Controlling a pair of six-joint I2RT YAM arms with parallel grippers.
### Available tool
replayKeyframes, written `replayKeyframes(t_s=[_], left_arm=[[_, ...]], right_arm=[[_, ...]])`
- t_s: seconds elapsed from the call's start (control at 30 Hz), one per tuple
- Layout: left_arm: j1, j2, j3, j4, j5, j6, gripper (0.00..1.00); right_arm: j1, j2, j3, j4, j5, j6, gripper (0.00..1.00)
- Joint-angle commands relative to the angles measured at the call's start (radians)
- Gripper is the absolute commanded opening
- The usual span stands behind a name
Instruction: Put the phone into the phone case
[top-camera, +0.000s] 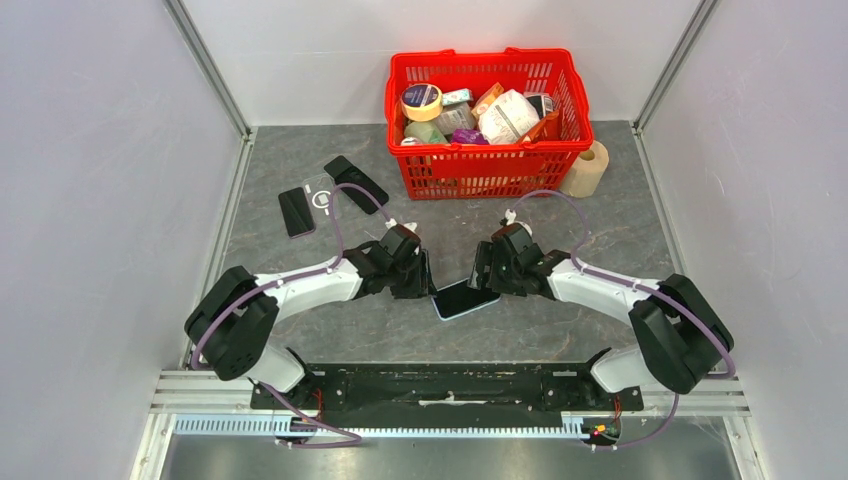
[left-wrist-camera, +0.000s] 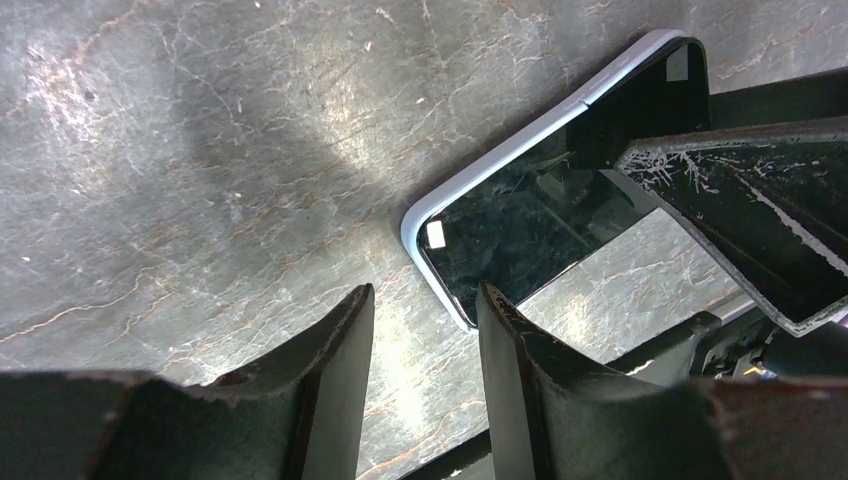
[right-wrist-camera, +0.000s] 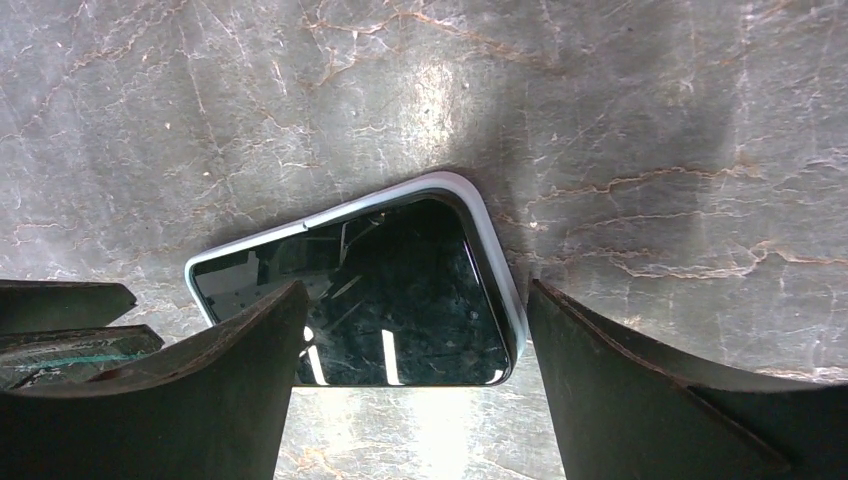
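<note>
A phone (top-camera: 463, 298) with a black screen and a pale rim lies flat on the grey table between my two grippers. My left gripper (top-camera: 425, 277) is at its left end. In the left wrist view the gripper (left-wrist-camera: 425, 295) is slightly open and empty, and its right finger (left-wrist-camera: 520, 360) is right beside the phone's (left-wrist-camera: 530, 220) near corner. My right gripper (top-camera: 484, 275) is at the phone's right end. In the right wrist view it (right-wrist-camera: 418, 300) is open wide with the phone's (right-wrist-camera: 400, 300) short end between the jaws, not clamped.
A red basket (top-camera: 487, 160) full of groceries stands at the back. A toilet paper roll (top-camera: 588, 168) is to its right. At the back left lie a black phone (top-camera: 296, 211), a clear case (top-camera: 322, 198) and a black case (top-camera: 356, 182). Walls close both sides.
</note>
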Motion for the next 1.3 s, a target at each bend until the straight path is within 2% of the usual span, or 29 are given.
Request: replayKeyframes(t_s=[0.0,0.17,0.43,0.67,0.8,1.1,1.27], left_arm=[[-0.002,-0.032,-0.025,0.058,0.022,-0.040,0.49],[-0.002,-0.020,-0.036,0.070,0.041,-0.045,0.49],[0.002,-0.027,-0.022,0.003,-0.004,-0.002,0.50],[0.001,-0.054,-0.011,-0.076,-0.065,0.048,0.50],[0.001,-0.061,-0.016,-0.083,-0.065,0.059,0.49],[0.001,-0.028,-0.011,-0.062,-0.051,0.065,0.47],[0.001,-0.011,-0.010,-0.052,-0.046,0.065,0.46]], right_arm=[[0.016,-0.019,-0.030,0.054,-0.014,0.012,0.87],[0.078,-0.028,-0.046,0.053,-0.006,0.045,0.86],[0.261,-0.056,-0.055,0.019,0.034,0.168,0.82],[0.263,-0.147,-0.057,-0.131,0.163,0.182,0.80],[0.252,-0.158,-0.038,-0.176,0.155,0.171,0.71],[0.249,-0.098,0.001,-0.179,0.157,0.170,0.43],[0.249,-0.076,0.016,-0.178,0.172,0.170,0.34]])
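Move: The phone lies almost in its case, slanting between the hands, its near long side still outside. Its near-right corner is about 3 cm back and 4 cm to the right of the right hand and 2 cm lower; the phone's middle is some 2 cm back and 4 cm left. The basket's middle stands about 33 cm ahead. From the left hand the phone's middle is roughly 9 cm right, 2 cm ahead and 3 cm down; the black phone case lies 25 cm ahead and 20 cm left. Sweep the open right gripper back about 7 cm and at first 4 cm left, bearing on the phone's right end to push it round, then ease right a little and close the fingers to under half open about the near-right corner. Let the left gripper, part open, give way 2 cm left and slightly back and down beside the phone's left end. ##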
